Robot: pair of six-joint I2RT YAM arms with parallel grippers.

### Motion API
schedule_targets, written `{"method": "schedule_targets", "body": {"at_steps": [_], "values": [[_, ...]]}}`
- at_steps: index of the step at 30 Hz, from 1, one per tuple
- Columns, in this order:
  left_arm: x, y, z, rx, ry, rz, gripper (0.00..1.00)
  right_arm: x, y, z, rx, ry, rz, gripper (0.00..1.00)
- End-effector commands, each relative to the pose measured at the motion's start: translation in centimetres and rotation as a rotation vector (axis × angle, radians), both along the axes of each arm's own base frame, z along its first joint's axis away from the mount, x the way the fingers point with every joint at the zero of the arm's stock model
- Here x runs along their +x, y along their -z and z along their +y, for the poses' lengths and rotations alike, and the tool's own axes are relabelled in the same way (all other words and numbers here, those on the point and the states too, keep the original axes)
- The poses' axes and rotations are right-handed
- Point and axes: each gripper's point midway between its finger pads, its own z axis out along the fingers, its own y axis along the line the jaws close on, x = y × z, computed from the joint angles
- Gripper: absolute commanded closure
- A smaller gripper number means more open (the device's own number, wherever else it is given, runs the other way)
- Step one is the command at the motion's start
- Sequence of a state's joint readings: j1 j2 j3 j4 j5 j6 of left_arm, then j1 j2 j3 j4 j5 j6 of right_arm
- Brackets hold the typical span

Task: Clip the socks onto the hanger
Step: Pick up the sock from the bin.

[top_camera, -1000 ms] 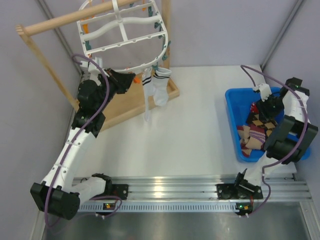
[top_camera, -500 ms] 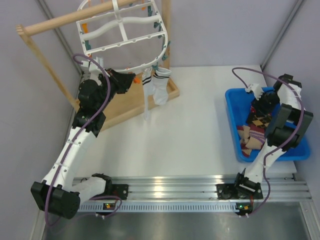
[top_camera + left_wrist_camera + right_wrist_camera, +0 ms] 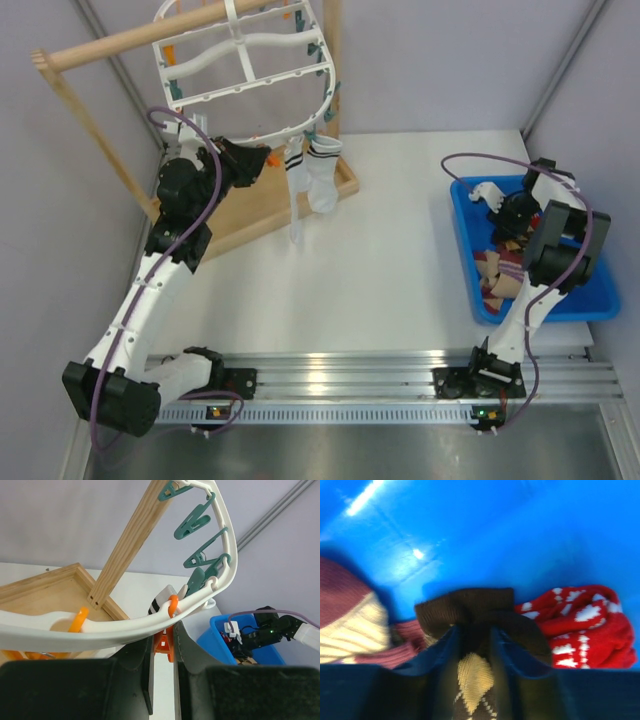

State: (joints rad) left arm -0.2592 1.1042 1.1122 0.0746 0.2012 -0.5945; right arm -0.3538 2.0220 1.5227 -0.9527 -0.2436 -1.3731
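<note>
The white oval hanger (image 3: 250, 60) hangs from the wooden rack. A pair of white socks with dark cuff bands (image 3: 320, 180) is clipped to its near rim. My left gripper (image 3: 262, 160) is under that rim (image 3: 100, 630), shut on an orange clip (image 3: 164, 647) beside the white sock (image 3: 162, 600). My right gripper (image 3: 472, 635) is down in the blue bin (image 3: 462, 225), fingers pinched on the brown cuff of the argyle sock (image 3: 470, 605). A red sock (image 3: 585, 625) lies to its right, a tan-maroon striped one (image 3: 350, 615) to its left.
The wooden pole (image 3: 120, 45) and its tray base (image 3: 260, 205) stand at the back left beneath the hanger. Teal clips (image 3: 192, 525) line the hanger's rim above my left gripper. Grey walls close off the table at the back and both sides.
My right gripper has swung left and lower into the bin, and its jaws have narrowed onto the argyle sock. The left arm, the hanger and the hung socks have not moved.
</note>
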Motion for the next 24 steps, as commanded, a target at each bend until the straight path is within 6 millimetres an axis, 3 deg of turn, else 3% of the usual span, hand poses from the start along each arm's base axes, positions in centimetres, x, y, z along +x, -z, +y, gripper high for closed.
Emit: {"method": "schedule_targets", "body": {"at_steps": [1, 4, 11, 17, 21, 24], "values": [[-0.1, 1.6, -0.5, 0.027, 0.03, 0.045, 1.0, 0.6, -0.3, -0.7, -0.04, -0.02, -0.041, 0.87], [-0.1, 1.6, -0.4, 0.029, 0.03, 0.046, 1.0, 1.6, -2.6, -0.8, -0.032, 0.008, -0.098, 1.0], [-0.3, 1.8, -0.3, 0.029, 0.028, 0.048, 1.0, 1.8, -10.0, -1.0, 0.006, 0.041, -0.231, 1.0], [-0.5, 1.5, -0.3, 0.026, 0.031, 0.039, 1.0, 2.3, -15.2, 0.6, 0.075, 0.037, -0.333, 1.0], [-0.5, 1.6, -0.3, 0.029, 0.031, 0.039, 1.0, 2.9, -16.0, 1.8, 0.087, 0.041, -0.353, 1.0], [-0.5, 1.7, -0.3, 0.025, 0.03, 0.041, 1.0, 3.2, -14.7, 3.7, 0.111, 0.048, -0.327, 1.0]]}}
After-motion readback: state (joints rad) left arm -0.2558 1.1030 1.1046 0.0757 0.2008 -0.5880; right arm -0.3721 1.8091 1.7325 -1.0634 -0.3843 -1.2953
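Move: The right fingers are down in the blue bin, closing at the left part of the brown argyle sock, whose middle is about 4 cm right, 1 cm back and 1 cm below. The red sock lies some 6 cm ahead and 2 cm right, the striped socks roughly 9 cm back and 1 cm left. From the left hand the argyle sock is level fore and aft, about 65 cm right and 38 cm lower. Right fingers finish closing, pinching the brown argyle sock, then lift it about 15 cm, tilting some 20 degrees forward. ##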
